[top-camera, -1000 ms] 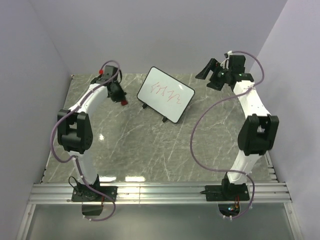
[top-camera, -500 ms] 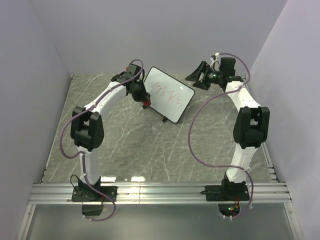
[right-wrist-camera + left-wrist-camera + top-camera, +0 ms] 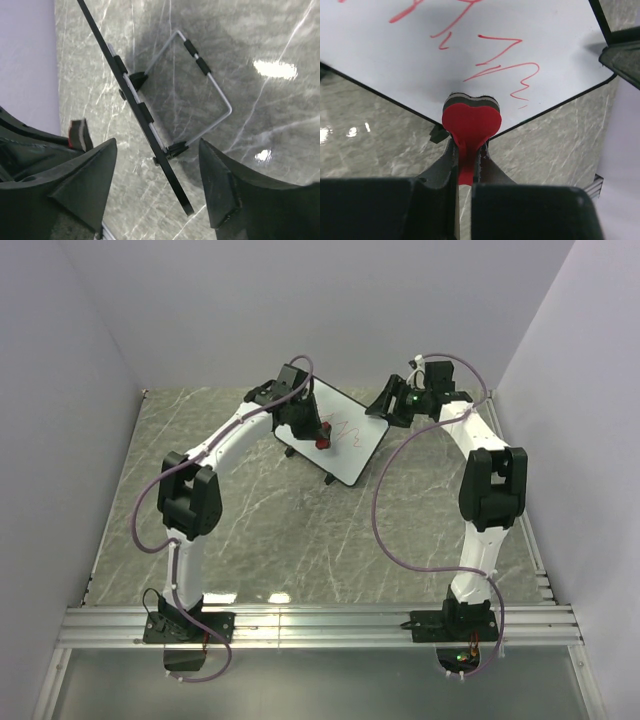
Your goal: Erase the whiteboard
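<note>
The whiteboard (image 3: 352, 452) stands tilted on its feet at the back middle of the table, with red scribbles (image 3: 502, 65) on its face. My left gripper (image 3: 318, 433) is shut on a small red-and-black eraser (image 3: 470, 120), whose pad is up against the lower part of the board (image 3: 445, 55). My right gripper (image 3: 386, 406) is open at the board's upper right corner. In the right wrist view the board's thin black edge (image 3: 142, 114) runs between the two spread fingers without touching either, and my right gripper (image 3: 157, 177) holds nothing.
A wire stand (image 3: 212, 92) props the board from behind. The grey marble tabletop (image 3: 260, 530) lies inside lilac walls at the left, back and right. An aluminium rail (image 3: 320, 625) carries both arm bases at the near edge.
My left arm has swung right from the table's left side, bringing the eraser onto the board. My right gripper has moved left to the board's corner and its jaws have narrowed somewhat.
</note>
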### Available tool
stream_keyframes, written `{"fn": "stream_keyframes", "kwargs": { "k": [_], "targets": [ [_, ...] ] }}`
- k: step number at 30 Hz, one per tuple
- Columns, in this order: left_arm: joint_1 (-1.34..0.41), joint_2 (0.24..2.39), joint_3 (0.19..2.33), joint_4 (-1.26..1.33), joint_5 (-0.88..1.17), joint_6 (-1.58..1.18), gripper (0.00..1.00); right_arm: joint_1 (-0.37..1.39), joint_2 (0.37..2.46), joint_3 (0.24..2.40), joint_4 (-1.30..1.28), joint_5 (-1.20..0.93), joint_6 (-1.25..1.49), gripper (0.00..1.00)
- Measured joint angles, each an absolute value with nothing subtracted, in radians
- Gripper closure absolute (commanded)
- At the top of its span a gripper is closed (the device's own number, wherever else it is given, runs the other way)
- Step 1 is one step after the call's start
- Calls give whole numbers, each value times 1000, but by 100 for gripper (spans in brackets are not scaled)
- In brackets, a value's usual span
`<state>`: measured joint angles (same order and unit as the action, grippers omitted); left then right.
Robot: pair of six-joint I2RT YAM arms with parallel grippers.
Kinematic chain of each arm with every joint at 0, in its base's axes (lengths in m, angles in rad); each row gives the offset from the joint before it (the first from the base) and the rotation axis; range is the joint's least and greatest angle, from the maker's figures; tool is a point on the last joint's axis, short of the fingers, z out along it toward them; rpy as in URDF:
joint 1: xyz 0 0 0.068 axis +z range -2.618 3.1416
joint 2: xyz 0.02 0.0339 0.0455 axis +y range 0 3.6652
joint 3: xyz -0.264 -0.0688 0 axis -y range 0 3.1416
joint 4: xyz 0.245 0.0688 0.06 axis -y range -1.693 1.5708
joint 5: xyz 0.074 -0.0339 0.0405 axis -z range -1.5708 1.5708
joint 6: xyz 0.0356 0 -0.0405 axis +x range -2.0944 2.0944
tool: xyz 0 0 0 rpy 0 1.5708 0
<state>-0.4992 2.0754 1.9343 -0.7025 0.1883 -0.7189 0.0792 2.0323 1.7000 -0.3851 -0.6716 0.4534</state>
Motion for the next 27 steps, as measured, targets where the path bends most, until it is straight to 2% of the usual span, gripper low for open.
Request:
{"fn": "stream_keyframes", "kwargs": {
  "k": [7, 11, 15, 24, 27],
  "targets": [
    [-510, 2151, 2000, -690, 235, -718, 100, 84, 2033, 1692, -384, -670, 450, 48],
    [-527, 2194, 2033, -659, 267, -718, 100, 93, 2033, 1662, -385, -670, 447, 53],
    [-559, 2211, 2044, -625, 306, -718, 100, 110, 2033, 1642, -390, -669, 439, 62],
    [-677, 2249, 2085, -525, 341, -717, 100, 122, 2033, 1630, -353, -728, 427, 88],
    [-702, 2261, 2084, -514, 328, -718, 100, 115, 2033, 1606, -341, -751, 425, 92]
  ]
}}
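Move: My left hand holds the eraser above the whiteboard's face. The board's right edge is about 11 cm to its right, 4 cm nearer me and some 8 cm lower, and the last red squiggle is roughly 8 cm right, 1 cm back and 8 cm below. My right hand's open fingers already straddle the board's upper right corner, about 2 cm back, 1 cm right and 3 cm below it; the eraser is around 13 cm left of that hand, 5 cm back and 3 cm lower. I carry the eraser about 14 cm to the right with my left hand, across the whiteboard's face, curving back some 4 cm late on, towards the right edge beneath my right fingers, turning roughly 20 degrees, mostly clockwise. Meanwhile my right hand eases a few centimetres back, left and down and closes its fingers to pinch the board by its upper right corner. ##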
